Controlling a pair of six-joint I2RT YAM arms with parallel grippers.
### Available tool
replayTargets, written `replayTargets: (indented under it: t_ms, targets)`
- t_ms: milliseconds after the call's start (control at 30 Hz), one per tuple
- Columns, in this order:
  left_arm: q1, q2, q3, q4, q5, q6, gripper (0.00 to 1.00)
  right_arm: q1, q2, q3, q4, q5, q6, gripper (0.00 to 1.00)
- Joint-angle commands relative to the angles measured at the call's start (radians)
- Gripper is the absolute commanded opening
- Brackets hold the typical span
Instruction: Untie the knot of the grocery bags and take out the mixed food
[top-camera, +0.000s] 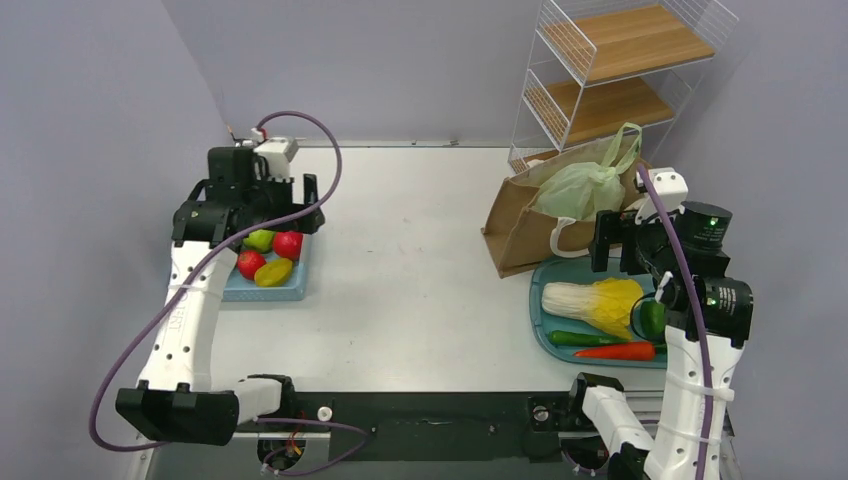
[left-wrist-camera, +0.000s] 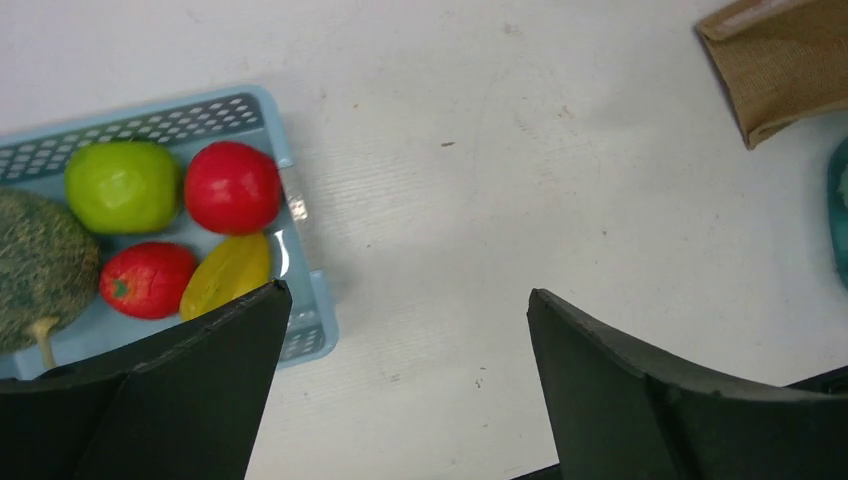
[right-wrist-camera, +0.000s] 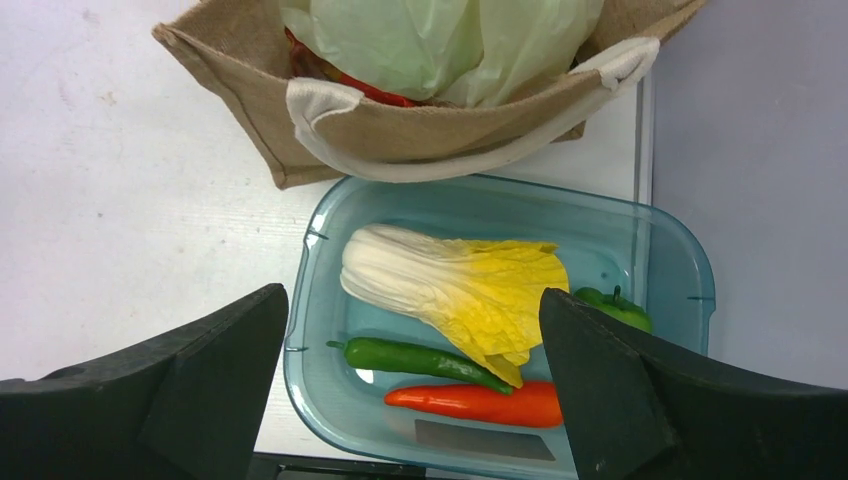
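Observation:
A brown bag (top-camera: 515, 228) with white handles (right-wrist-camera: 325, 105) stands at the right, and a pale green plastic bag (top-camera: 580, 188) sits inside it. The plastic bag's loop handles rise from the knot (top-camera: 612, 168). Beside the plastic a red piece of the food (right-wrist-camera: 372, 92) peeks out; the remaining food is hidden. My right gripper (right-wrist-camera: 415, 292) hangs open over the teal tray (right-wrist-camera: 320, 300), just in front of the brown bag (right-wrist-camera: 240, 60). Far to the left my left gripper (left-wrist-camera: 408, 292) is open above bare table, beside the blue basket (left-wrist-camera: 300, 250).
The teal tray (top-camera: 545, 335) holds a white-yellow cabbage (right-wrist-camera: 450, 285), a green chilli (right-wrist-camera: 415, 358), an orange carrot (right-wrist-camera: 480, 402) and a green pepper (right-wrist-camera: 615, 308). In the blue basket (top-camera: 300, 275) lie a green apple (left-wrist-camera: 122, 186), red fruits (left-wrist-camera: 232, 186), a yellow fruit (left-wrist-camera: 226, 274) and a melon (left-wrist-camera: 40, 262). A wire shelf (top-camera: 610, 70) stands behind the bag.

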Motion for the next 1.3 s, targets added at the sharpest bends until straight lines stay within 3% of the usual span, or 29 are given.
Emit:
replayTargets:
  t_ms: [0,133,233,333,467,667,900,1100,1267]
  targets:
    - [-0.180,0.059,0.062,0.139,-0.013,0.073,0.88,-0.002,0.016,0.056,-0.003,-0.042,0.036,0.93]
    - [-0.328,0.175,0.144,0.220,0.107,0.180,0.88,-0.016,0.022,0.078,-0.002,-0.047,0.056,0.93]
    - [-0.429,0.253,0.177,0.371,0.176,0.216,0.88,-0.030,0.021,0.093,-0.003,-0.044,0.066,0.92]
    - [-0.544,0.318,0.185,0.524,0.200,0.219,0.88,-0.050,0.016,0.097,-0.002,-0.050,0.072,0.92]
    - [-0.617,0.461,0.210,0.737,0.290,0.182,0.88,-0.093,0.012,0.089,0.001,-0.096,0.086,0.92]
    - [-0.662,0.625,0.284,0.926,0.447,0.104,0.88,-0.133,0.011,0.087,-0.001,-0.113,0.088,0.92]
    - [-0.667,0.753,0.312,0.998,0.605,0.098,0.88,-0.162,0.028,0.090,-0.006,-0.131,0.088,0.91]
    - [-0.668,0.813,0.314,1.084,0.607,0.093,0.88,-0.173,0.035,0.082,-0.010,-0.129,0.079,0.91]
    - [-0.664,0.839,0.347,1.061,0.602,0.113,0.88,-0.175,0.038,0.087,-0.026,-0.121,0.060,0.90]
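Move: Far to the left hand's right, some 62 cm across, about 12 cm farther out and 9 cm lower, is the green grocery bag. The brown bag holding it is centred roughly 59 cm right, 11 cm ahead and 17 cm down; the vegetable tray lies about 67 cm right, 4 cm back and 26 cm down. From the right hand, the green bag is some 20 cm ahead, 3 cm left and 12 cm lower. Swinging fast to the right across the open table, the left hand travels some 41 cm towards the brown bag's left side and the green bag in it, drifting 5 cm forward and turning roughly 70 degrees clockwise. It slows over the last stretch while sinking about 5 cm, fingers staying wide open and pointing at the bags. The right hand, also open, rises a couple of centimetres. ##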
